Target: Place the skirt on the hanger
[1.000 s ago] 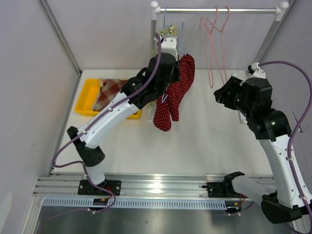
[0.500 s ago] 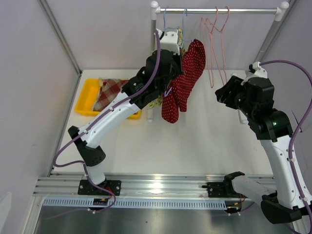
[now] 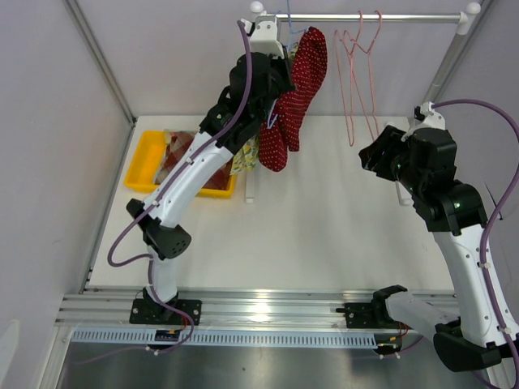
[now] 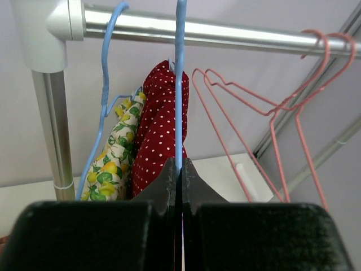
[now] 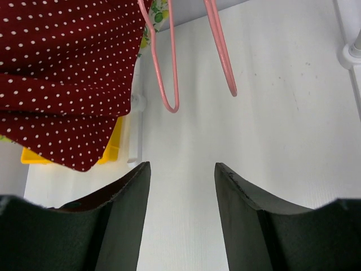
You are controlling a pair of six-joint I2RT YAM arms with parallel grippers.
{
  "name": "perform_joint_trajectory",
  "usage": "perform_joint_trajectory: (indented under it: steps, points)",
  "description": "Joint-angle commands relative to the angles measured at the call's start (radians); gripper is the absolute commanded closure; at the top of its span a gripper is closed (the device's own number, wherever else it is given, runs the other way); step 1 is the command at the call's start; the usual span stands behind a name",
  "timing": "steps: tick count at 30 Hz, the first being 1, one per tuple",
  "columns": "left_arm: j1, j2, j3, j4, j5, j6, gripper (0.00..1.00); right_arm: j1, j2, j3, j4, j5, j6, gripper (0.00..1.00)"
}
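The red white-dotted skirt (image 3: 293, 89) hangs on a blue hanger (image 4: 180, 84), raised to the silver rail (image 3: 365, 17). My left gripper (image 3: 274, 61) is shut on the blue hanger's wire just under the rail; in the left wrist view (image 4: 178, 172) the wire runs up between the closed fingers past the rail (image 4: 225, 35). The skirt (image 4: 161, 130) hangs beyond the fingers. My right gripper (image 3: 375, 156) is open and empty over the table at the right; its wrist view (image 5: 181, 175) shows the skirt (image 5: 67, 79) at upper left.
A lemon-print garment (image 4: 113, 158) hangs on another blue hanger (image 4: 104, 73) at the rail's left post (image 4: 53, 130). Two pink hangers (image 3: 357, 73) hang to the right of the skirt. A yellow bin (image 3: 146, 162) with plaid cloth sits at the left.
My left arm has lifted the hanger with the skirt up and back, from over the table to the rail. The right arm has stayed still.
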Motion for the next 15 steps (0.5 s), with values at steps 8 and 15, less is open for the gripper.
perform_joint_trajectory:
  steps: [8, 15]
  points:
    - [0.069, 0.017, -0.055, 0.026, 0.257, -0.069, 1.00, -0.007, -0.004, -0.014, 0.031, -0.001, -0.013, 0.45]
    - [0.070, 0.001, -0.098, 0.016, 0.269, -0.081, 0.96, -0.010, -0.013, -0.041, 0.036, -0.001, -0.013, 0.45]
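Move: The left hand, its fingers shut on the neck of the blue hanger carrying the dotted red skirt, has the rail about 3 cm ahead and 5 cm above; the free spot for the hook is some 2 cm to its right. On the rail, the lemon hanger's hook sits about 5 cm left of the hand and the pink hangers' hooks some 18 cm right. From the right hand, that rail spot is roughly 20 cm ahead, 20 cm left and 17 cm above. Forward a couple of centimetres first, then mostly down about 7 cm while drifting some 2 cm right, the left hand lowers the hanger's raised hook over the rail between the lemon hanger and the pink ones. The wrist turns about 10 degrees clockwise and the fingers tip slightly downward, keeping their hold on the neck; the descent eases off at the end. ##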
